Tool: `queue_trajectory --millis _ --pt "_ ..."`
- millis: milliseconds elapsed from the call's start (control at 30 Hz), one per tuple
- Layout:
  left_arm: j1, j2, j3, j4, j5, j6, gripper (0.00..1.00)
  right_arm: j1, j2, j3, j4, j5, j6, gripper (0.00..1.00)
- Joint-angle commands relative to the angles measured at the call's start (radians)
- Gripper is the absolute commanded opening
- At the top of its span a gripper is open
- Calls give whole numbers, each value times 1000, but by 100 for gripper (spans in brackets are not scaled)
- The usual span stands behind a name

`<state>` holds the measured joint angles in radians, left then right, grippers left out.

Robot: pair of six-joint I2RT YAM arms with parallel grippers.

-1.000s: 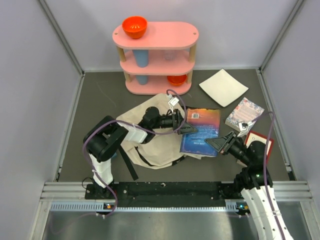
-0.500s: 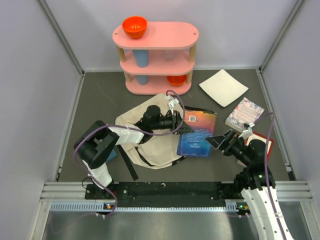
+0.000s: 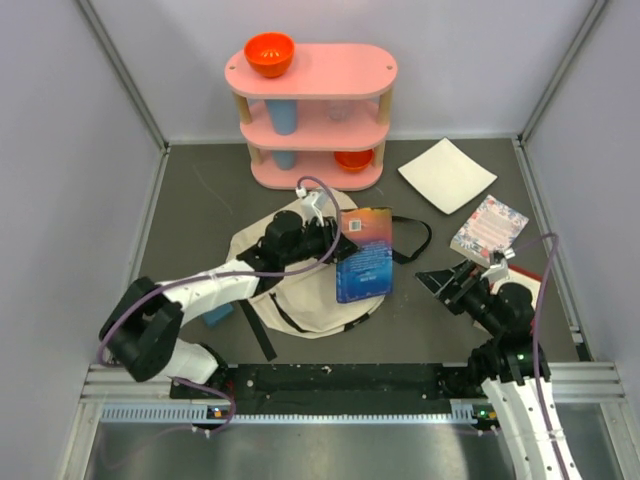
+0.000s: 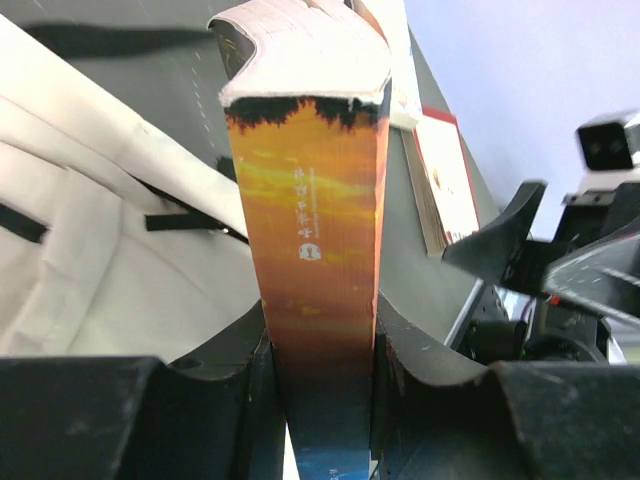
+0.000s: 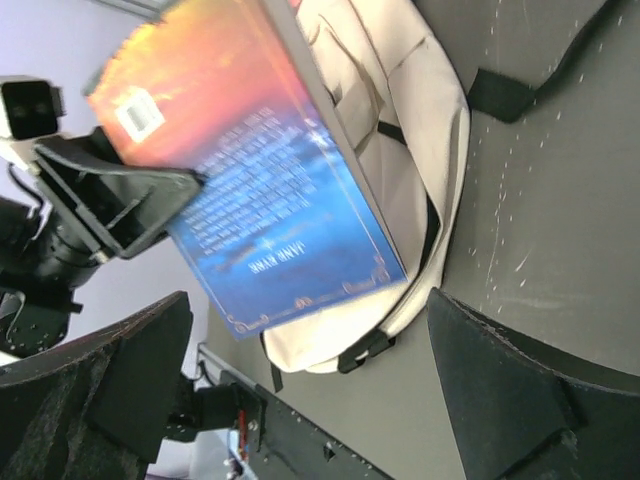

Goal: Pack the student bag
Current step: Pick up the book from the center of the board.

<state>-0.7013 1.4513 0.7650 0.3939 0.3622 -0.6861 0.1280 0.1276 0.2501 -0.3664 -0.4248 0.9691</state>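
Note:
The student bag [image 3: 300,295] lies flat mid-table, a cream soft backpack with black straps. It also shows as the bag [image 4: 90,250] in the left wrist view and the bag [image 5: 400,110] in the right wrist view. A blue and orange book [image 3: 363,255] stands tilted on edge over the bag's right side. My left gripper [image 3: 335,241] is shut on its spine end, and the book [image 4: 312,210] sits tight between the left gripper [image 4: 320,370] jaws. My right gripper [image 3: 446,284] stands open to the right, apart from the book [image 5: 270,190], with nothing between the right gripper [image 5: 310,350] fingers.
A pink three-tier shelf [image 3: 310,110] stands at the back with an orange bowl [image 3: 269,53] on top. A white square sheet [image 3: 447,174] and a floral book [image 3: 489,228] lie at back right. A red book [image 3: 527,283] lies under my right arm.
The right gripper let go of the blue and orange book and opened. The left gripper shut on the book and carried it left over the bag, tipping it up on edge.

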Motion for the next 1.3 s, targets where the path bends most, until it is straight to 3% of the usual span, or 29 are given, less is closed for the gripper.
queue_trajectory --millis 0,100,267,333,400,533,633,700,833,967,1033,1267 --pt "6 -175 -12 144 -181 -24 0 15 35 -29 130 -57 115 99" --pt "6 -213 -29 142 -215 -29 0 83 119 18 101 0 62 99" --pt "6 -290 -10 39 -273 14 0 246 338 161 72 233 -32 99" --pt "8 -350 -26 -10 -337 39 0 260 429 309 -20 349 -116 99" --pt "8 -382 -24 -49 -386 59 0 262 563 414 -40 371 -180 99" --pt "11 -443 -15 -140 -475 59 0 262 696 615 -60 422 -149 99" --pt "19 -485 -10 -170 -569 63 0 313 676 525 57 416 -26 99" --pt "35 -497 2 -187 -577 62 0 382 646 428 253 422 69 99" --pt "39 -525 -1 -216 -617 33 0 553 662 296 429 550 114 99" --pt "42 -560 -47 -162 -621 10 0 744 707 267 533 691 145 99" --pt "45 -583 -53 -164 -626 11 0 794 727 229 652 754 224 99" --pt "49 -620 -61 -133 -569 -4 0 863 972 160 1060 709 347 99"
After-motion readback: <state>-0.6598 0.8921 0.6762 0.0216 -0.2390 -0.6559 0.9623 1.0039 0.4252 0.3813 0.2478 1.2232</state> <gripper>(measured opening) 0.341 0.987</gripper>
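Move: Ahead of the left hand's move, the bag lies flat beneath the book it already holds, its middle about 9 cm to the left, 4 cm back and some 17 cm below; the black strap loop is about 16 cm right and 3 cm ahead, the shelf's bottom tier roughly 20 cm ahead and 6 cm left. From the empty right hand the bag's middle is about 28 cm left, 3 cm ahead and 16 cm below; the held book's middle is some 15 cm left, 4 cm ahead. Leftward and rising, the left hand carries the book over the bag, about 14 cm across and 7 cm up, turning some 35 degrees counter-clockwise and keeping its pinch on the spine. The right hand, fingers wide open, dips slightly, swings forward and up, then drops back and sweeps left over the bag's right part, ending roughly 17 cm left of where it began. ##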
